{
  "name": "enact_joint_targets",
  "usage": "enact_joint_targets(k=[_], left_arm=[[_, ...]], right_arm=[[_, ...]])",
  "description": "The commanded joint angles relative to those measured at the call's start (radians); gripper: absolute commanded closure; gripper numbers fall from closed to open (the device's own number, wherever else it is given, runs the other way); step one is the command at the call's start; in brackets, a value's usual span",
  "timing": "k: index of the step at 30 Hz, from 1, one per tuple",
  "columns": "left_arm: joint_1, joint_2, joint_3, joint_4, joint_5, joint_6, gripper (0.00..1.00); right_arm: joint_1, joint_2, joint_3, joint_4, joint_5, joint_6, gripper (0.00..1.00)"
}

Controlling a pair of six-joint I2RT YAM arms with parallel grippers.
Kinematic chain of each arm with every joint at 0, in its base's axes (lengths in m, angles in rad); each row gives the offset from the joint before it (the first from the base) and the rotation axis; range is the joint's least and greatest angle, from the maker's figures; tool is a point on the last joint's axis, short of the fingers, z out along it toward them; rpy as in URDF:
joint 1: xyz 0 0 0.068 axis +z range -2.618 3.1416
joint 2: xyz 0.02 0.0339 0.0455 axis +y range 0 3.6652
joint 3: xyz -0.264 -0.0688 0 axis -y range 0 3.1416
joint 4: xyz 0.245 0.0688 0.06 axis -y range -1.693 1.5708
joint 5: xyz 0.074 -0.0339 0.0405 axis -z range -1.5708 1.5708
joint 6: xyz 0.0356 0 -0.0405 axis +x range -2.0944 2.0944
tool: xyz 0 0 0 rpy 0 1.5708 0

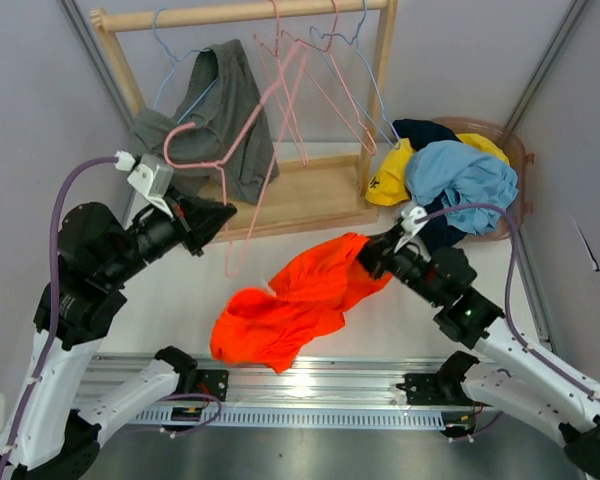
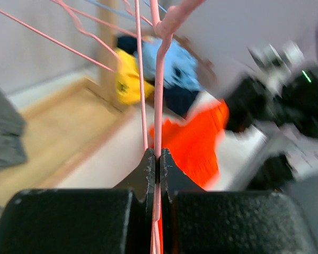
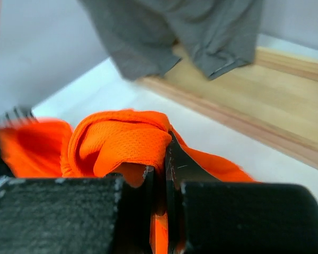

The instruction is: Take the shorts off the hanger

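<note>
The bright orange shorts [image 1: 290, 305] [image 3: 122, 140] sag in a heap onto the table between the arms. My right gripper [image 1: 365, 255] [image 3: 160, 159] is shut on their upper right end. My left gripper [image 1: 223, 215] [image 2: 158, 156] is shut on the wire of a pink hanger [image 2: 159, 79] [image 1: 179, 128], which is off the rail and tilted in front of the rack. The orange cloth hangs apart from that hanger. Grey shorts [image 1: 220, 100] [image 3: 169, 32] hang on a blue hanger at the rail's left end. Yellow [image 1: 385, 180], light blue [image 1: 460, 175] and dark navy [image 1: 425, 130] shorts lie piled at the right.
The wooden rack [image 1: 240, 14] stands at the back, with its base board [image 1: 310, 190] on the table. Several empty pink and blue hangers [image 1: 310, 60] dangle from the rail. The piled shorts sit in a brown basket [image 1: 517, 150]. Grey walls close in on both sides.
</note>
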Motion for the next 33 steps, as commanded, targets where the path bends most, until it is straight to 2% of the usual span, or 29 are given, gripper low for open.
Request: enact_joint_targets(k=[1, 4, 7, 8, 10, 13, 14, 17, 18, 20, 21, 22, 26, 29, 30, 33], left_arm=[[-0.002, 0.042, 0.002, 0.212, -0.28, -0.03, 1.0], [-0.001, 0.076, 0.014, 0.254, -0.409, -0.001, 1.0], [-0.001, 0.169, 0.152, 0.127, -0.459, 0.039, 1.0], [-0.001, 0.186, 0.175, 0.048, -0.474, 0.047, 1.0], [-0.001, 0.196, 0.156, -0.002, -0.523, 0.056, 1.0], [-0.001, 0.129, 0.045, -0.019, -0.543, 0.047, 1.0], [-0.001, 0.11, 0.025, -0.019, -0.543, 0.042, 1.0], [-0.001, 0.049, -0.045, -0.03, -0.539, 0.025, 1.0], [-0.001, 0.039, -0.051, -0.042, -0.536, 0.024, 1.0], [-0.001, 0.015, -0.079, -0.048, -0.529, 0.019, 1.0], [-0.001, 0.007, -0.085, -0.05, -0.525, 0.011, 1.0], [-0.001, 0.002, -0.111, -0.047, -0.519, 0.008, 1.0], [-0.001, -0.008, -0.142, -0.03, -0.514, -0.001, 1.0], [-0.001, -0.002, -0.153, -0.017, -0.514, -0.001, 1.0], [-0.001, 0.01, -0.15, -0.016, -0.516, -0.001, 1.0], [-0.001, 0.045, -0.144, 0.001, -0.516, 0.001, 1.0]], right_arm=[[0.203, -0.018, 0.004, -0.019, 0.287, -0.168, 1.0], [0.2, -0.048, -0.001, -0.032, 0.339, -0.167, 1.0], [0.179, -0.099, 0.025, -0.045, 0.418, -0.197, 1.0], [0.159, -0.107, 0.06, -0.046, 0.447, -0.203, 1.0], [0.121, -0.108, 0.114, -0.039, 0.528, -0.277, 1.0], [-0.005, -0.04, 0.269, -0.029, 0.606, -0.302, 1.0], [-0.11, -0.016, 0.362, -0.028, 0.603, -0.288, 1.0], [-0.302, 0.086, 0.482, 0.007, 0.478, -0.202, 1.0], [-0.43, 0.125, 0.569, 0.018, 0.443, -0.161, 1.0], [-0.558, 0.256, 0.684, 0.018, 0.328, -0.095, 1.0], [-0.677, 0.304, 0.804, 0.018, 0.289, -0.02, 1.0], [-0.723, 0.352, 0.858, 0.039, 0.259, 0.014, 1.0], [-0.82, 0.63, 1.062, 0.087, 0.2, 0.059, 1.0], [-0.846, 0.769, 1.128, 0.152, 0.192, 0.05, 1.0], [-0.852, 0.85, 1.139, 0.147, 0.179, 0.057, 1.0], [-0.861, 0.932, 1.129, 0.064, 0.088, 0.097, 1.0]])
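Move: The right hand already grips the orange shorts, now clear of the hanger; the basket for them lies about 27 cm ahead and 28 cm right, its heap some 22 cm lower. The yellow shorts' near corner is 26 cm ahead, 11 cm right. From the left hand, still pinching the pink hanger, the grey shorts hang roughly 27 cm ahead, 8 cm left and 12 cm lower, and the rack base is 29 cm ahead, 5 cm right, some 40 cm below. After a small dip back to the left, the right hand keeps its pinch on the orange shorts and sweeps them some 33 cm right, up and forward to above the basket, swinging about 60 degrees clockwise and beginning to sink at the end. Meanwhile the left hand, fingers still shut on the pink hanger, goes forward about 10 cm while turning 30 degrees counter-clockwise, then sinks and draws back a little, drifting left. ##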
